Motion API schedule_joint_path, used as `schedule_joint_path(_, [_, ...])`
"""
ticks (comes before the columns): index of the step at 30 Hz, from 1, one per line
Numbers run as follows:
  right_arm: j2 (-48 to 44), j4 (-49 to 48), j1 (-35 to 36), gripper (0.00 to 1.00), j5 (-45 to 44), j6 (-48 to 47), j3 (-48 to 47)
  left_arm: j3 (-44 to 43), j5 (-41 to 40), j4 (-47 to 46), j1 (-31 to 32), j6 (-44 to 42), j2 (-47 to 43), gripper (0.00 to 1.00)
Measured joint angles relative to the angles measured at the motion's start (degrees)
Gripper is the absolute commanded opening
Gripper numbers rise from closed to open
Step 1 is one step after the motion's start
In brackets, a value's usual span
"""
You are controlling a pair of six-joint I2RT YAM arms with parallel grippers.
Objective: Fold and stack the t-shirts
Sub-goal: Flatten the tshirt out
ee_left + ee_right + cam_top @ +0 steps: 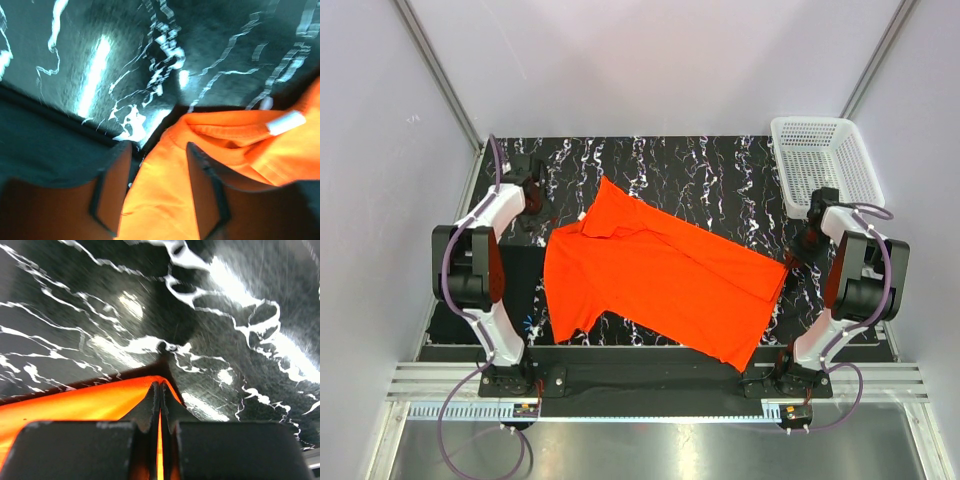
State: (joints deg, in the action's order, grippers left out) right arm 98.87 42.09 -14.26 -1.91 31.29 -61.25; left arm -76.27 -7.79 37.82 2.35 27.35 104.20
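The orange-red t-shirt [660, 275] lies spread at a slant across the marbled mat [720, 190], collar toward the back left. My left gripper [534, 206] hovers at the shirt's collar corner. In the left wrist view its jaws [159, 147] stand apart, with orange cloth [160, 200] lying loose between and under them. My right gripper [792, 258] is at the shirt's right edge. In the right wrist view it [161, 386] is shut on a peak of orange cloth [75, 402]. A plain black folded t-shirt [525, 285] lies by the left sleeve.
A white mesh basket [825, 160] stands at the back right corner of the mat. Grey walls close in on both sides. The arm bases and a metal rail [650, 385] run along the near edge.
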Motion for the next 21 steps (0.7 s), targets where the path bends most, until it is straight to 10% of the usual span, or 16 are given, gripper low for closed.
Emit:
schedule_joint_path(9, [1.29,0.63,0.0,0.07,0.09,-2.86,-4.22,-1.51,10.4,-2.49,4.02,-3.04,-3.15,0.57])
schedule_joint_path(21, [-1.62,2.78,0.0,0.53,1.38,-6.99,-4.39,12.13,18.12,-3.23,11.63,-3.5,-12.61,0.57])
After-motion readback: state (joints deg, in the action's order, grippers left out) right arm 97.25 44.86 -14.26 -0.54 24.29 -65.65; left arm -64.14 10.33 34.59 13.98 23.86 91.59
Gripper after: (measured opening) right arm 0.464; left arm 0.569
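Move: The t-shirt's left corner lies only about 4 cm right of the open left hand and some 5 cm below it; the left body of the shirt is about 14 cm right and 12 cm back. From that hand the white collar label is roughly 12 cm right and 1 cm ahead, and the black mat 14 cm left and 21 cm back. The shut right fingers already hold the shirt's right corner; the white basket stands some 27 cm ahead and 11 cm right of them. The t-shirt's right corner, still pinched, is drawn forward about 2 cm by the right hand, which then opens its fingers, lets the cloth go and rises a little. Over the shirt's left part the left hand, fingers staying open, lifts slightly while swinging about 12 cm right, then curves back some 8 cm from its farthest reach, wrist turning clockwise and rolling its left side down. ##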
